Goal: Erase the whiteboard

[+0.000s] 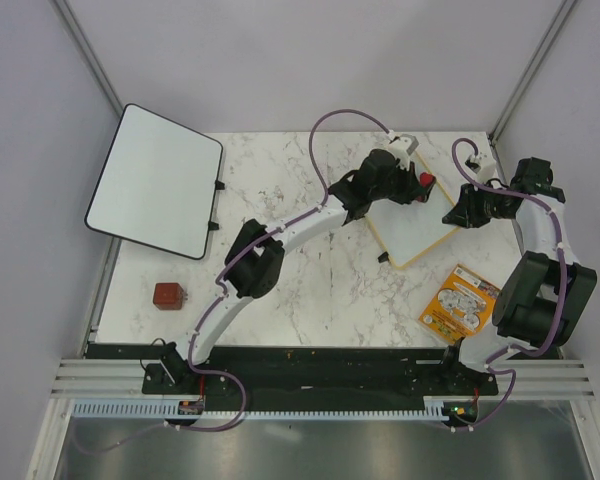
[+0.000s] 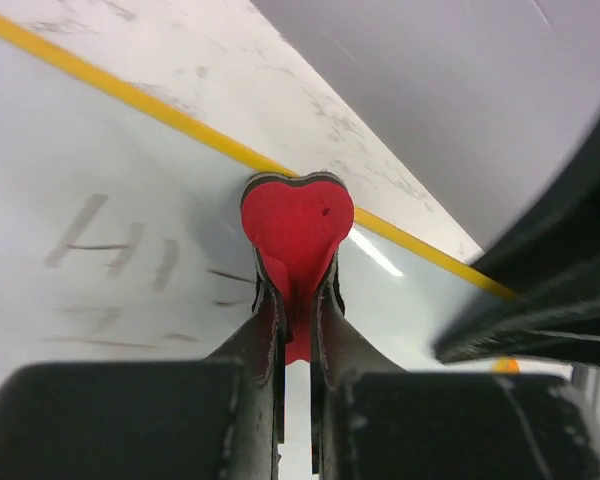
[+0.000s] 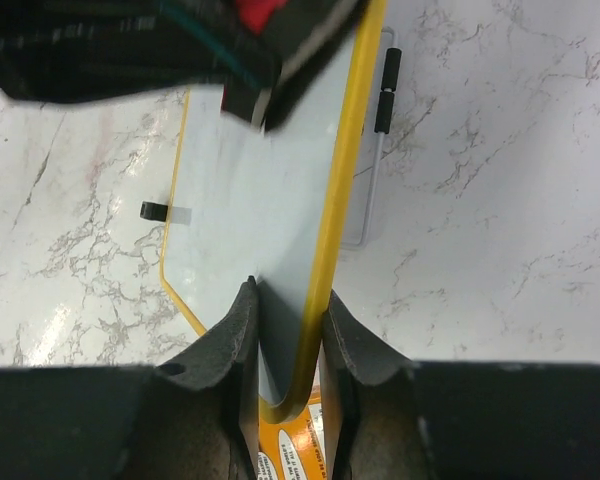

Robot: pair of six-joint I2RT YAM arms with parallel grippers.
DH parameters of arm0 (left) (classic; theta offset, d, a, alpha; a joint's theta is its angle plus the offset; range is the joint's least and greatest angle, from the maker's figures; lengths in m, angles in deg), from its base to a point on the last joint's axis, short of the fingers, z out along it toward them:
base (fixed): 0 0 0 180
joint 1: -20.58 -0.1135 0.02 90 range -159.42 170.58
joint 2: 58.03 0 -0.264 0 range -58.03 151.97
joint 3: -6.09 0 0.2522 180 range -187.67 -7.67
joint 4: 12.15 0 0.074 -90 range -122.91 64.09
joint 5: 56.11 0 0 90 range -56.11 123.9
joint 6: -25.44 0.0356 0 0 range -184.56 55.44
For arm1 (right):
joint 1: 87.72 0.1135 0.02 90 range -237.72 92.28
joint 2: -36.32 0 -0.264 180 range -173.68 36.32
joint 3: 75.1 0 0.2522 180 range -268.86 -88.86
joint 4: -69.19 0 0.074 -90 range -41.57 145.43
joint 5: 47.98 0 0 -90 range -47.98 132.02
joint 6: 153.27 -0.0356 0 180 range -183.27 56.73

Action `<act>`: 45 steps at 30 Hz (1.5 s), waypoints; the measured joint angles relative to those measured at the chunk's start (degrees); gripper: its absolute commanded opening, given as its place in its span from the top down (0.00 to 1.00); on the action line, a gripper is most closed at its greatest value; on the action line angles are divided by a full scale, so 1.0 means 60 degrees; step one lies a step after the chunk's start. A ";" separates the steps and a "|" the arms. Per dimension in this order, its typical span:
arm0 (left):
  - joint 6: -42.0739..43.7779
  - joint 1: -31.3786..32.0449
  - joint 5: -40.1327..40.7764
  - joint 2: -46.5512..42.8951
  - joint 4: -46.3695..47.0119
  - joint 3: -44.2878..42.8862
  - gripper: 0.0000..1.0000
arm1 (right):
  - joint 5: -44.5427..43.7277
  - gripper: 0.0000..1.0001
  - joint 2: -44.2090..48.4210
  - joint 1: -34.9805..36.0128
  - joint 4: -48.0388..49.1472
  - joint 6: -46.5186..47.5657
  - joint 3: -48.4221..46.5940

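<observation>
The whiteboard (image 1: 417,237), a small white panel in a thin yellow frame, lies tilted at the table's back right. Faint dark handwriting (image 2: 110,250) shows on its surface (image 2: 70,150). My left gripper (image 1: 412,185) is shut on a red heart-shaped eraser (image 2: 298,225), which rests against the board just inside its far yellow edge. The eraser shows as a red spot (image 1: 426,181) from above. My right gripper (image 3: 287,300) is shut on the whiteboard's (image 3: 260,190) yellow-framed corner, one finger on the white face and one outside the frame; from above it (image 1: 450,215) is at the board's right side.
A larger black-framed white board (image 1: 155,180) leans at the back left. A red-brown block (image 1: 168,295) sits near the front left. An orange printed leaflet (image 1: 460,303) lies front right, near the small board's corner. A black clip (image 3: 154,211) and a wire stand (image 3: 365,190) adjoin the board.
</observation>
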 measured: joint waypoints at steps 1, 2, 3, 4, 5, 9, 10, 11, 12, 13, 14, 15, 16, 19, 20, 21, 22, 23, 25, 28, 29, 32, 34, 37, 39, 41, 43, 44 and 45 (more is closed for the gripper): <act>-0.0044 -0.0146 0.0036 0.0047 0.0000 -0.0055 0.98 | 0.0011 1.00 0.0004 0.0004 -0.0015 0.0007 -0.0004; -0.0076 -0.0310 0.0095 0.0095 -0.0022 -0.0080 0.98 | 0.0029 1.00 0.0004 0.0004 -0.0026 0.0015 -0.0004; -0.0095 -0.0441 0.0131 0.0131 -0.0022 -0.0095 0.98 | 0.0051 1.00 0.0004 0.0004 -0.0044 0.0040 -0.0004; -0.0153 -0.0594 0.0193 0.0178 -0.0022 -0.0098 0.98 | 0.0066 1.00 0.0004 0.0004 -0.0062 0.0073 -0.0004; -0.0211 -0.0736 0.0266 0.0211 -0.0040 -0.0098 0.98 | 0.0084 1.00 0.0004 0.0004 -0.0080 0.0087 -0.0007; -0.0280 -0.1180 0.0321 0.0448 -0.0149 -0.0255 0.98 | 0.0153 1.00 0.0004 0.0007 -0.0178 0.0160 -0.0044; -0.0277 -0.1249 0.0270 0.0514 -0.0157 -0.0331 0.98 | 0.0168 1.00 0.0007 0.0007 -0.0193 0.0182 -0.0047; -0.0273 -0.1286 0.0182 0.0561 -0.0160 -0.0386 0.98 | 0.0171 1.00 0.0004 0.0007 -0.0204 0.0197 -0.0047; -0.0248 -0.1290 0.0135 0.0576 -0.0164 -0.0412 0.98 | 0.0175 1.00 0.0004 0.0007 -0.0226 0.0219 -0.0055; -0.0175 -0.1275 0.0127 0.0576 -0.0164 -0.0419 0.98 | 0.0175 1.00 0.0007 0.0007 -0.0262 0.0233 -0.0066; -0.0044 -0.1235 0.0135 0.0576 -0.0157 -0.0419 0.98 | 0.0171 1.00 0.0007 0.0007 -0.0306 0.0259 -0.0076; 0.0124 -0.1195 0.0153 0.0576 -0.0135 -0.0419 0.98 | 0.0160 1.00 0.0007 0.0007 -0.0353 0.0273 -0.0087; 0.0328 -0.1155 0.0157 0.0565 -0.0113 -0.0415 0.98 | 0.0153 1.00 0.0007 0.0007 -0.0397 0.0284 -0.0087; 0.0871 -0.0994 0.0117 0.0426 0.0055 -0.0175 0.98 | 0.0117 1.00 0.0007 0.0007 -0.0448 0.0291 -0.0095; 0.1045 -0.0900 0.0058 0.0280 0.0255 0.0117 0.98 | 0.0106 1.00 0.0007 0.0007 -0.0455 0.0291 -0.0095; 0.1191 -0.0772 -0.0018 0.0025 0.0484 0.0605 0.98 | 0.0098 1.00 0.0007 0.0007 -0.0455 0.0291 -0.0095; 0.1300 -0.0623 -0.0098 -0.0215 0.0732 0.1042 0.98 | 0.0095 1.00 0.0007 0.0007 -0.0455 0.0291 -0.0095; 0.1359 -0.0488 -0.0175 -0.0415 0.1042 0.1446 0.98 | 0.0098 1.00 0.0015 0.0007 -0.0455 0.0291 -0.0095; 0.1457 -0.0106 -0.0251 -0.0827 0.1534 0.2255 0.98 | 0.0058 1.00 0.0026 0.0007 -0.0466 0.0302 -0.0095; 0.1501 0.0335 -0.0182 -0.0892 0.1665 0.2204 0.98 | -0.0029 1.00 0.0026 0.0004 -0.0474 0.0328 -0.0098; 0.1501 0.0412 -0.0168 -0.0831 0.1541 0.1982 0.98 | -0.0029 1.00 0.0029 0.0004 -0.0474 0.0346 -0.0098; 0.1413 0.0470 0.0025 -0.0492 0.1344 0.1202 0.98 | -0.0036 1.00 0.0044 0.0004 -0.0466 0.0368 -0.0095; 0.1188 0.0430 0.0266 -0.0313 0.1279 0.0856 0.98 | -0.0062 1.00 0.0044 0.0004 -0.0448 0.0372 -0.0095; 0.0878 0.0331 0.0586 -0.0055 0.1253 0.0375 0.98 | -0.0062 1.00 0.0044 0.0007 -0.0448 0.0412 -0.0095; 0.0594 0.0204 0.0820 0.0178 0.1209 -0.0051 0.98 | -0.0047 1.00 0.0044 0.0007 -0.0452 0.0437 -0.0095; 0.0244 0.0036 0.1089 0.0386 0.1195 -0.0386 0.98 | 0.0000 1.00 0.0047 0.0007 -0.0470 0.0488 -0.0095; -0.0160 -0.0186 0.1260 0.0565 0.1209 -0.0590 0.98 | 0.0033 1.00 0.0058 0.0007 -0.0488 0.0525 -0.0095; -0.0346 -0.0313 0.1337 0.0659 0.1217 -0.0685 0.98 | 0.0040 1.00 0.0062 0.0011 -0.0514 0.0543 -0.0095; -0.0528 -0.0448 0.1424 0.0750 0.1239 -0.0754 0.98 | 0.0047 1.00 0.0062 0.0011 -0.0528 0.0565 -0.0095</act>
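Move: The left hand already holds the red eraser on the tilted whiteboard. The pen marks still to be wiped lie about 4 cm ahead of it and 3 cm to its left, a couple of centimetres below. The board's far corner is some 11 cm ahead and 3 cm left, the board's middle roughly 4 cm back and 3 cm left. From the right hand, which pinches the board's right corner, the marks are about 11 cm ahead and 10 cm left. Forward and to the left goes the left hand first, about 10 cm across the marks with the shut fingers keeping the eraser on the board; then it sweeps back and right some 13 cm, and forward again about 8 cm towards the far corner, the wrist swinging with each stroke. The right hand keeps its pinch and holds the board steady. ##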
